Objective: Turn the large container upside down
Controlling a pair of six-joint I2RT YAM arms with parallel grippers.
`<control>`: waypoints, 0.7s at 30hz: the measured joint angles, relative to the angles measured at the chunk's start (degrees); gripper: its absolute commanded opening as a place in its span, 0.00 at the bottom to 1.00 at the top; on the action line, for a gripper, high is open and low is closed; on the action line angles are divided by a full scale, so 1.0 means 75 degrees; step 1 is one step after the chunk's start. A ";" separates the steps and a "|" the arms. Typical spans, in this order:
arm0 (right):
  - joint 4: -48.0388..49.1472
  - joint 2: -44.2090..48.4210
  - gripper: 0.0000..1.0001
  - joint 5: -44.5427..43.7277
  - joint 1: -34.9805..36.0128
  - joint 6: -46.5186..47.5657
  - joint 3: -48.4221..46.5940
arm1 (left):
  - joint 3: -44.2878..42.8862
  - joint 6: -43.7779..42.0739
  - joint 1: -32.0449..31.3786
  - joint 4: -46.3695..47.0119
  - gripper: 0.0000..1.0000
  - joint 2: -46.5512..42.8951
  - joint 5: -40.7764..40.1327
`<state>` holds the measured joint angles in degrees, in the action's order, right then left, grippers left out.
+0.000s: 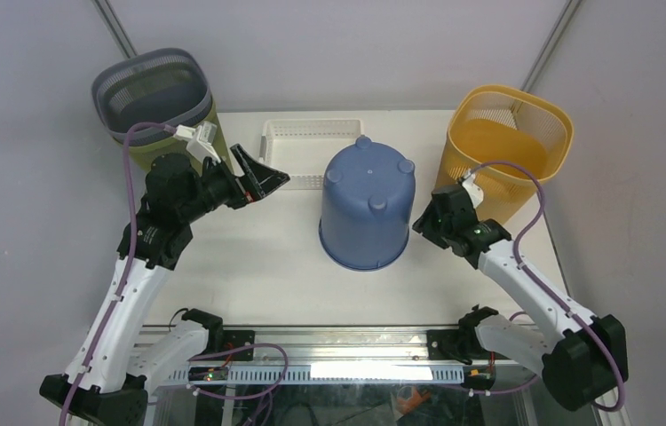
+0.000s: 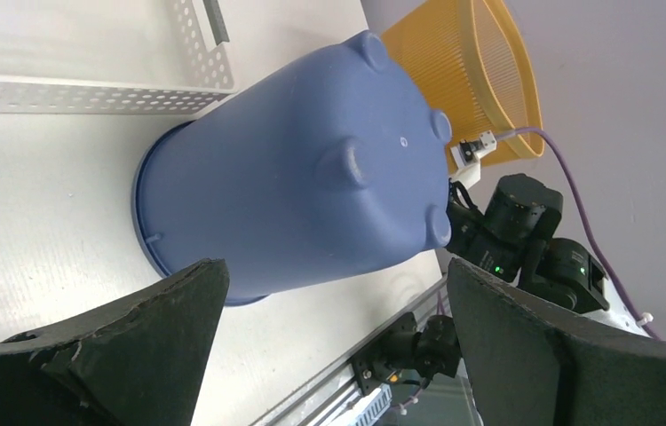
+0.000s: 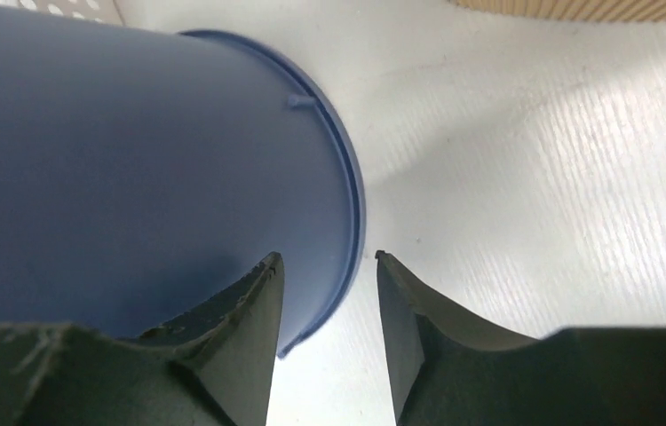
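The large blue container [image 1: 368,206] stands mouth-down in the middle of the table, its footed base facing up. In the left wrist view the container [image 2: 303,177] lies well beyond my fingers. My left gripper [image 1: 263,176] hovers to the container's left, open wide and holding nothing. My right gripper [image 1: 424,219] sits just right of the container near its lower wall. In the right wrist view its fingers [image 3: 249,311] stand apart beside the container's rim [image 3: 347,222], and the rim and bare table show in the gap; the right gripper [image 3: 325,259] is part open.
A white perforated tray [image 1: 310,146] lies behind the container. A grey mesh basket [image 1: 152,93] stands at the back left and an orange one [image 1: 507,142] at the back right, close behind my right arm. The table's near edge carries a metal rail [image 1: 329,333].
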<state>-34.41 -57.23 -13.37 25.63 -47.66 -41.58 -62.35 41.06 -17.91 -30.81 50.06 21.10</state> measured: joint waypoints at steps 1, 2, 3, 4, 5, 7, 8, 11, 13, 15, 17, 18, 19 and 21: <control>0.0137 -0.0152 0.47 -0.0076 0.0003 -0.0009 -0.0003 | -0.0032 -0.0020 0.0000 0.0000 0.99 0.0026 0.0000; 0.0286 -0.0274 0.48 -0.0114 0.0032 -0.0006 -0.0003 | -0.0058 -0.0035 0.0000 0.0000 0.99 0.0041 -0.0003; 0.0536 -0.0411 0.48 -0.0134 0.0111 -0.0017 -0.0003 | -0.0108 -0.0061 0.0000 -0.0017 0.99 0.0067 -0.0003; 0.0758 -0.0571 0.49 -0.0198 0.0259 -0.0009 -0.0015 | -0.0163 -0.0090 0.0000 -0.0017 0.99 0.0085 -0.0006; 0.1005 -0.0764 0.50 -0.0256 0.0481 -0.0015 -0.0038 | -0.0224 -0.0114 0.0000 -0.0020 0.99 0.0102 -0.0012; 0.1443 -0.1364 0.50 -0.0323 0.1122 -0.0029 -0.0300 | -0.0458 -0.0181 0.0000 -0.0067 0.99 0.0160 -0.0026; 0.1626 -0.1614 0.50 -0.0271 0.1588 -0.0023 -0.0431 | -0.0603 -0.0207 0.0000 -0.0082 0.99 0.0192 -0.0032; 0.2229 -0.2716 0.51 -0.0012 0.2847 -0.0009 -0.1192 | -0.1090 -0.0277 0.0000 -0.0079 0.99 0.0309 -0.0032; 0.2483 -0.3316 0.54 0.0128 0.3468 0.0032 -0.1725 | -0.1390 -0.0358 0.0000 -0.0076 0.99 0.0385 -0.0032; 0.2460 -0.3433 0.60 0.0131 0.3704 0.0137 -0.1958 | -0.1652 -0.0425 0.0000 -0.0041 0.99 0.0443 -0.0032; 0.2113 -0.3214 0.63 -0.0050 0.3620 0.0428 -0.2130 | -0.1821 -0.0472 0.0000 -0.0006 0.99 0.0475 -0.0015; 0.1868 -0.3042 0.67 -0.0149 0.3500 0.0615 -0.2232 | -0.1888 -0.0507 0.0000 0.0006 0.99 0.0498 0.0012; 0.1469 -0.2815 0.69 -0.0251 0.3305 0.0883 -0.2430 | -0.1932 -0.0542 -0.0003 0.0020 0.99 0.0551 0.0044; 0.0694 -0.2398 0.74 -0.0530 0.2908 0.1399 -0.3075 | -0.1967 -0.0571 -0.0044 0.0052 0.99 0.0685 0.0087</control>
<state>-29.21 -75.22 -17.34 47.44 -37.17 -64.64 -77.10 36.77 -18.24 -30.41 55.20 21.76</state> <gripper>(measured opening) 0.678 0.987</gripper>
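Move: The blue large container, already bottom-up, has its middle about 14 cm to the right hand's left, 6 cm farther out and a few centimetres higher; its near wall is close to the fingertips. The white basket lies roughly 27 cm ahead and 29 cm left of this hand, low on the table; the yellow basket stands some 17 cm to its right and 12 cm ahead. From the left hand, the container is about 21 cm right, 3 cm ahead, with its middle 18 cm below. Sweeping quickly left by about 21 cm at nearly level height, the right hand pushes the container's right side along the table towards the left hand, turning counter-clockwise some 30 degrees. It then draws back right about 6 cm, rising and tipping up as its half-open fingers open further. Meanwhile the left hand, wide open, rises about 8.5 cm and tilts its fingers up. ##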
